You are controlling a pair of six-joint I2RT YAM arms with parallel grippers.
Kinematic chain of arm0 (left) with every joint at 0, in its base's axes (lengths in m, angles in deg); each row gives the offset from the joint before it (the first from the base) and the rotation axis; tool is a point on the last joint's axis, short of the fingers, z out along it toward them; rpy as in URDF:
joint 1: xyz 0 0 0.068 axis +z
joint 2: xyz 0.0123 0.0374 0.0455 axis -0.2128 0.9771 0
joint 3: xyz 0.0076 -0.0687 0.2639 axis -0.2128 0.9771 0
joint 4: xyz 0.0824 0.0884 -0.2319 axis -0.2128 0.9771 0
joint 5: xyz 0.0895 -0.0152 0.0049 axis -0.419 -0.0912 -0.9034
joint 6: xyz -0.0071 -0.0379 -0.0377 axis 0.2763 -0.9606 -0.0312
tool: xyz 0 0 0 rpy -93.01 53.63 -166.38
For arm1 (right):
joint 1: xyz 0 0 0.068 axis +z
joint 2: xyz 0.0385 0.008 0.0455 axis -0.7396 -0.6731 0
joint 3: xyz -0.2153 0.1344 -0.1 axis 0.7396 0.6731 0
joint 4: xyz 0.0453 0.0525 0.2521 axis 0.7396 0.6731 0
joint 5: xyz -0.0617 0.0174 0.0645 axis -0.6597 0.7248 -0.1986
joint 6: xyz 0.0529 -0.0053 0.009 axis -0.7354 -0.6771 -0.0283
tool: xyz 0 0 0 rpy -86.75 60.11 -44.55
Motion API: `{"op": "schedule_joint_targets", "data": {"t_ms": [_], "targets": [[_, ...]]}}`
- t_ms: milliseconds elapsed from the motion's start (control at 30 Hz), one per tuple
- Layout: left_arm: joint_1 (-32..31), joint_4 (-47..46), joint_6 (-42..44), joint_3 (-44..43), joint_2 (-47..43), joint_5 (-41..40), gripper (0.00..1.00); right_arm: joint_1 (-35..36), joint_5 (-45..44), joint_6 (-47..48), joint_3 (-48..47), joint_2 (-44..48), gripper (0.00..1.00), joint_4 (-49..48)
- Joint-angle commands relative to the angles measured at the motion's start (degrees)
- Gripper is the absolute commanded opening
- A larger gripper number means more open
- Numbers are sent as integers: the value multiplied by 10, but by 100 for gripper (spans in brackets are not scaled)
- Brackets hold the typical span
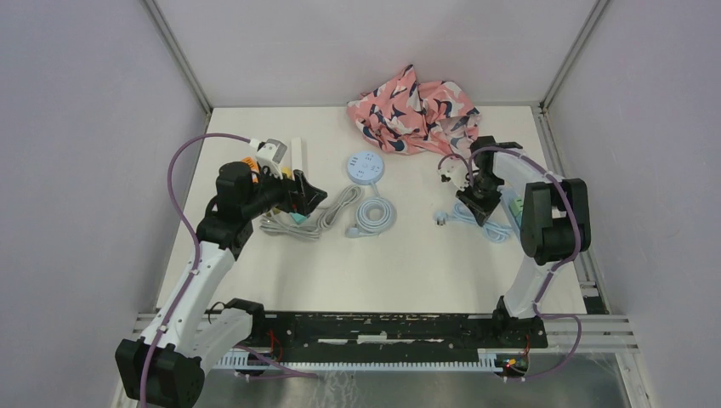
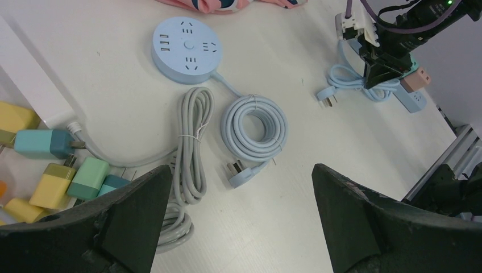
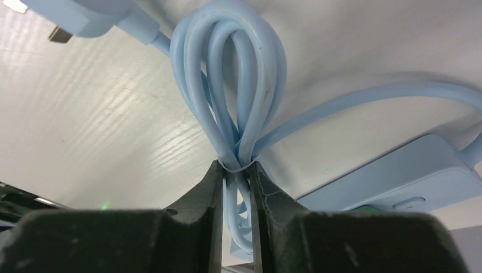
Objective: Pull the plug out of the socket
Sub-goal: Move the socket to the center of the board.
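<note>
My right gripper (image 3: 235, 165) is shut on the tied waist of a light blue cable bundle (image 3: 244, 85), low over the table at the right (image 1: 476, 202). That cable runs to a blue socket strip (image 3: 398, 176) lying just beside the fingers. The strip (image 2: 412, 101) carries a pink plug (image 2: 420, 77) and a green one (image 1: 514, 206). The cable's own plug (image 3: 74, 17) lies free on the table. My left gripper (image 2: 241, 169) stands wide open with nothing in it, above the table at the left (image 1: 310, 197).
A round blue socket (image 1: 366, 167) with its coiled cable (image 2: 254, 128) lies mid-table, beside a grey bundled cable (image 2: 193, 142). A white strip (image 2: 28, 85) with teal, green and yellow adapters (image 2: 88, 177) sits far left. Pink cloth (image 1: 412, 110) is bunched at the back.
</note>
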State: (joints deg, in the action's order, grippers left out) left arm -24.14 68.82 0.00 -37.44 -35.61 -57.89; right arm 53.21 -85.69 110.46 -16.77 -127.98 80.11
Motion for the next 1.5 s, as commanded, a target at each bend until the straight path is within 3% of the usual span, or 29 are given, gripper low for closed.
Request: {"op": "schedule_joint_targets", "data": {"t_ms": [0, 167, 367, 667, 933, 967, 1133, 1267, 1367, 1467], "targets": [[2, -9, 25, -3, -3, -5, 99, 2, 106, -7, -42, 13, 17, 60], [2, -8, 26, -4, -1, -7, 99, 22, 216, 16, -59, 4, 13, 124], [2, -7, 28, -4, 1, -8, 99, 97, 310, 65, -69, -6, 11, 182], [2, -6, 30, -4, 4, -9, 99, 239, 439, 48, -84, -38, 11, 161], [3, -4, 34, -4, 5, -13, 99, 400, 368, -56, -98, -74, 13, 48], [3, -3, 36, -4, 5, -14, 99, 411, 368, -58, -106, -81, 15, 52], [5, -3, 38, -3, 5, -15, 99, 429, 403, -5, -130, -65, 47, 114], [5, -3, 38, -5, 11, -4, 99, 416, 412, 67, -139, -24, 64, 169], [5, -8, 36, -5, 17, 8, 99, 378, 420, 99, -138, 0, 74, 192], [5, -11, 34, -5, 23, 20, 99, 335, 445, 126, -133, 33, 74, 212]]}}
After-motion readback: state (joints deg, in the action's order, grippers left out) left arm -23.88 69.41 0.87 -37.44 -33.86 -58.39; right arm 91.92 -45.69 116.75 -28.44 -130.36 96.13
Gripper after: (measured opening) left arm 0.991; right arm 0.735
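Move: The blue cable bundle already in the right fingers is bound for bare table near the front edge, about 17 cm back and 27 cm to the left of the right hand, roughly level with it. From that hand, the bundle's plug lies some 12 cm left and 2 cm ahead, the blue socket strip about 12 cm right and level, the round cable coil about 33 cm left and 3 cm ahead. From the left hand, that spot is about 21 cm right, 18 cm back and 21 cm down. The cable bundle, still pinched near its tie, is swept left and back by the right hand in a low arc, about 27 cm left and 16 cm towards the robot, trailing the blue socket strip. The wrist tilts and turns counter-clockwise by some 40 degrees on the way. By the front edge the hand dips, its fingers open to let go, and it lifts clear by about 5 cm. ##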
